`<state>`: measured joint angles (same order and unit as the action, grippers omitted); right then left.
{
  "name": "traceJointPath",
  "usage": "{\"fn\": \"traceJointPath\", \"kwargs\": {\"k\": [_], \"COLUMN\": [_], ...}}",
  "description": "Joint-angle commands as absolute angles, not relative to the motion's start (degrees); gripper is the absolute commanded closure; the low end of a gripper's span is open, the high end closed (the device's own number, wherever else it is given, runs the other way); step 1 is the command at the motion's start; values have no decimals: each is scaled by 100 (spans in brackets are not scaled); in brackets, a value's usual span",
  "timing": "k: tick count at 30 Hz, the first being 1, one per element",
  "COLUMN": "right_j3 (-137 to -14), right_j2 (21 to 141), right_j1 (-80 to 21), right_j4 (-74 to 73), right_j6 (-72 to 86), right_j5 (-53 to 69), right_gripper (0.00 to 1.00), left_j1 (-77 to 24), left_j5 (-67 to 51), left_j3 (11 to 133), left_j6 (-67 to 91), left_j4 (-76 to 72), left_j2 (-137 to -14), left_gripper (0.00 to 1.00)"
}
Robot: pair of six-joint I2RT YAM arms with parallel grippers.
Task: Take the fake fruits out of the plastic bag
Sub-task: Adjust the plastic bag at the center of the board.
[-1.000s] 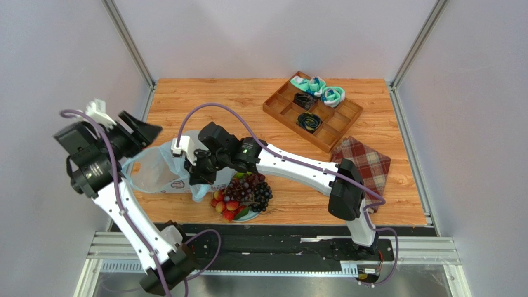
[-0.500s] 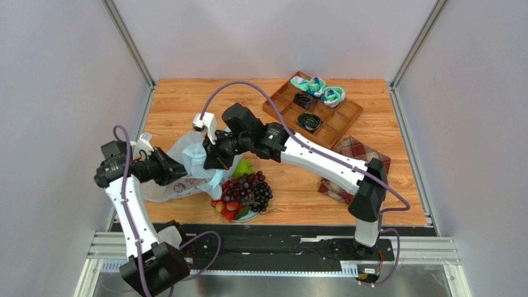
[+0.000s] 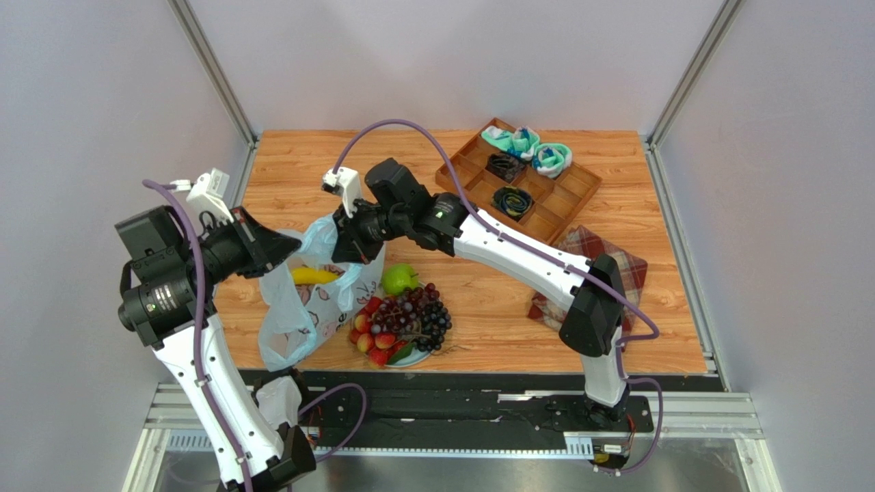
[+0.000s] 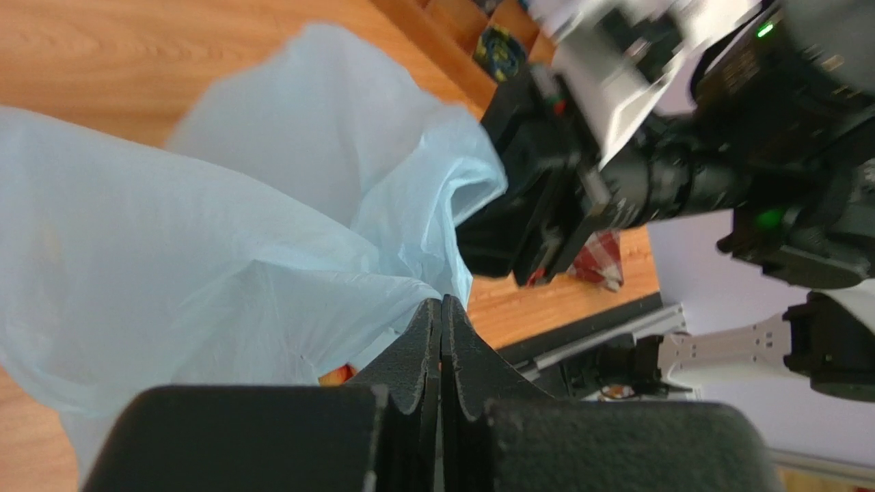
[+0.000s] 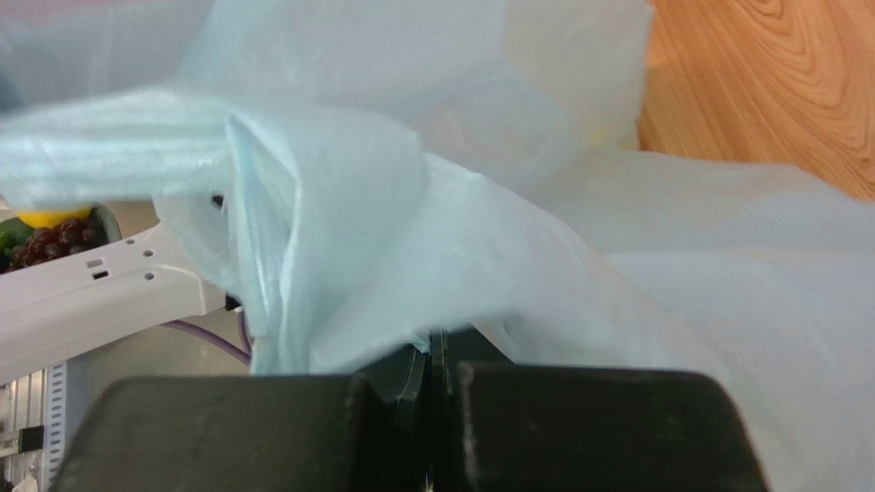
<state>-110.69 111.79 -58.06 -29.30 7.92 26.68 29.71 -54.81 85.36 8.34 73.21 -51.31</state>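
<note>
The pale-blue plastic bag point(image 3: 293, 318) hangs lifted between both grippers. My left gripper point(image 3: 287, 247) point(image 4: 442, 302) is shut on the bag's left edge, the film point(image 4: 205, 236) bunching beside its fingers. My right gripper point(image 3: 345, 239) point(image 5: 431, 343) is shut on the bag's right edge, with film point(image 5: 493, 236) draped over the jaws. A yellow banana point(image 3: 314, 276) shows at the bag's mouth. On the table right of the bag lie a green apple-like fruit point(image 3: 398, 278), a dark grape bunch point(image 3: 419, 311) and a cluster of small red fruits point(image 3: 375, 343).
A wooden divided tray point(image 3: 483, 210) stands at the back right, holding teal-white rolled socks point(image 3: 526, 142) and dark items. A red plaid cloth point(image 3: 606, 272) lies at the right, partly under the right arm. Frame posts and walls close in the table's sides.
My left gripper swung in, shut on the bag's left edge and rose. The bag came up off the table between both grippers, and the banana came into view.
</note>
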Motion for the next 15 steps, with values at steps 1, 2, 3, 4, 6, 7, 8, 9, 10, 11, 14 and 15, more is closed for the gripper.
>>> {"fn": "traceJointPath", "kwargs": {"k": [1, 2, 3, 4, 6, 7, 8, 9, 10, 11, 14, 15], "right_j3": [-11487, -11505, -11522, -11531, -11636, -11680, -11724, -11803, -11830, -11856, -11962, -12040], "right_j2": [11276, 11302, 11320, 11338, 11399, 11434, 11452, 11487, 11487, 11505, 11549, 11601], "right_j1": [-5731, -5730, -5730, -5722, -5730, -5730, -5730, -5730, -5730, -5730, -5678, -5652], "right_j4": [-2619, -2619, -2619, -2610, -2584, -2575, -2558, -2540, -2549, -2540, -2523, -2514], "right_j6": [1020, 1037, 1020, 1028, 1072, 1081, 1090, 1099, 1099, 1099, 1151, 1186], "right_j5": [2689, 2724, 2751, 2777, 2821, 2839, 2856, 2848, 2822, 2752, 2707, 2698], "right_gripper": [100, 100, 100, 100, 100, 100, 100, 100, 100, 100, 100, 100], "left_j1": [2979, 2971, 2971, 2979, 2979, 2979, 2988, 2980, 2988, 2980, 2866, 2796], "left_j5": [-5494, -5215, -4986, -4748, -3914, -3659, -3526, -3681, -3961, -4773, -6025, -6116], "left_j3": [7928, 7919, 8049, 8146, 8558, 8735, 8884, 9208, 9341, 9438, 9406, 9326], "left_j6": [290, 342, 404, 535, 641, 720, 799, 843, 931, 966, 1195, 1152], "left_j4": [8341, 8271, 8062, 7938, 7605, 7489, 7366, 7130, 6989, 6822, 6539, 6757], "left_j2": [-5151, -5107, -5124, -5150, -5299, -5335, -5370, -5361, -5327, -5239, -5089, -5080], "left_gripper": [100, 98, 75, 64, 54, 48, 42, 37, 35, 35, 38, 45]}}
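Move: The plastic bag's rim is at the left hand's shut fingertips; the bag's middle lies some 29 cm below and about 2 cm ahead and 2 cm right. In its mouth the banana is about 5 cm ahead, 1 cm right and 30 cm down. The fruit plate stands some 19 cm right and 2 cm back, the green apple 18 cm right and 6 cm ahead, both about 34 cm down. From the right hand, pinching another part of the rim, the bag's middle is 10 cm left, 1 cm back and 19 cm down. Down about 5 cm and then left and a little forward, the left hand opens from shut to well over half, lets go of the bag's rim, and turns back up some 8 cm to end above its start, clear of the plastic. The right hand keeps its pinch and eases about 2 cm up and slightly forward. ##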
